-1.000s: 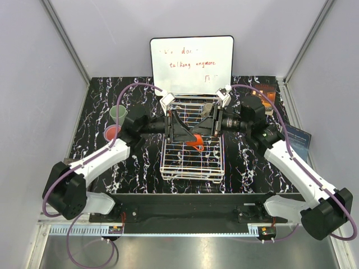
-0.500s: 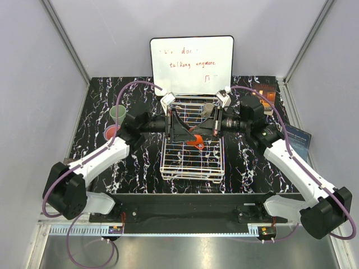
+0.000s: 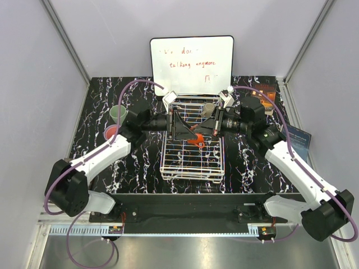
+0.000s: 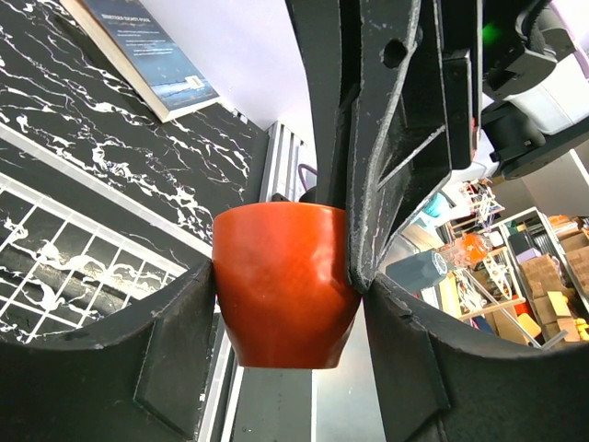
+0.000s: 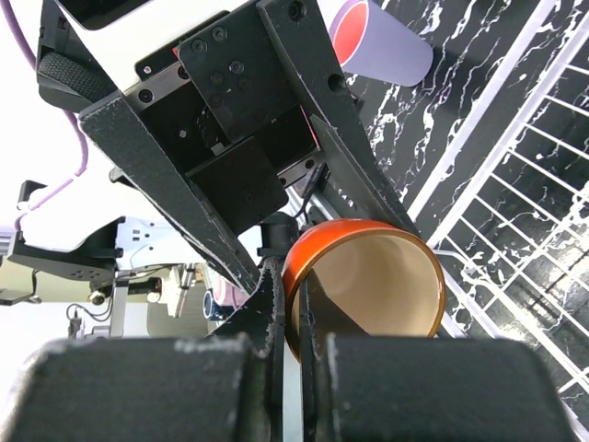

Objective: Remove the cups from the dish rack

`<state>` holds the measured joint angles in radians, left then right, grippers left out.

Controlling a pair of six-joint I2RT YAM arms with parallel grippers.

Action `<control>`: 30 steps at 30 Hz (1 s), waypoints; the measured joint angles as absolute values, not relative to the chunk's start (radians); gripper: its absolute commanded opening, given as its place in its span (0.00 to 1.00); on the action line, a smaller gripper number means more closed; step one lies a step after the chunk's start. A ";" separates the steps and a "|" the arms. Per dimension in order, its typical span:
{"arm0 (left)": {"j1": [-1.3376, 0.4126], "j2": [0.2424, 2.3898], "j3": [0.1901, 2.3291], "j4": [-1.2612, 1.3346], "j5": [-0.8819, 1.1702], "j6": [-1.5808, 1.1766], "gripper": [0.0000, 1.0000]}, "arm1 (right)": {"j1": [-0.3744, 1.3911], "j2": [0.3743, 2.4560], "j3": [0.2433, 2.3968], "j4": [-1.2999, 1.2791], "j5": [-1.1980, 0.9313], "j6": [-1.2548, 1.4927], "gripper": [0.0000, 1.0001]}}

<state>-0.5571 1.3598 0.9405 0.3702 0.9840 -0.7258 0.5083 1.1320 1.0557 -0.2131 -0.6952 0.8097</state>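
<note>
The orange cup (image 3: 197, 139) hangs over the white wire dish rack (image 3: 192, 166), held from both sides. My left gripper (image 4: 287, 308) is shut on its body (image 4: 276, 267), one finger against each side. My right gripper (image 5: 293, 285) is shut on the cup's rim (image 5: 368, 241), one finger inside and one outside. In the top view the left gripper (image 3: 189, 133) and right gripper (image 3: 205, 132) meet nose to nose. A beige-grey cup (image 3: 208, 109) stands in the rack's far right corner. A pale green cup (image 3: 118, 114) and a pink one (image 3: 112, 133) stand on the table to the left.
A whiteboard (image 3: 192, 59) leans behind the rack. A book (image 3: 298, 143) lies at the right table edge, with an orange-brown object (image 3: 267, 93) at the far right. Grey walls close in both sides. In the right wrist view a lavender cup (image 5: 379, 43) lies past the rack's rail (image 5: 488, 120).
My right gripper has closed onto the orange cup's rim. Both wrists shifted slightly to the right; the cup stays between the two grippers.
</note>
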 measured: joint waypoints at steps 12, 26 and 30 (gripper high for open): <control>-0.557 1.397 0.998 0.266 0.986 -0.684 0.65 | 0.508 1.127 1.056 -0.238 -0.638 0.764 0.00; -0.525 1.403 0.999 0.156 0.951 -0.707 0.99 | 0.508 1.105 1.061 -0.251 -0.598 0.690 0.00; -0.509 1.403 0.999 0.128 0.927 -0.703 0.99 | 0.508 1.100 1.096 -0.319 -0.538 0.648 0.00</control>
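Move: The orange cup is already in both my hands. My left has its body between the pads, its middle about 2 cm to the right and 1 cm below; my right pinches the rim, with the cup's middle about 3 cm below, 2 cm to the left and 1 cm back. From my left hand, the grey cup in the rack is some 17 cm ahead, 7 cm right and 20 cm down; the rack's middle is about 7 cm ahead, straight below by 23 cm. I hand the orange cup over to my right hand. Both hands first ease forward and slightly down together with it; then I spread my left fingers fully and slip that hand free, about 4 cm down and forward in all, tipping it some 10 degrees. My right hand keeps the rim pinched and carries the cup about 2 cm forward and to the right, tilting slightly. ##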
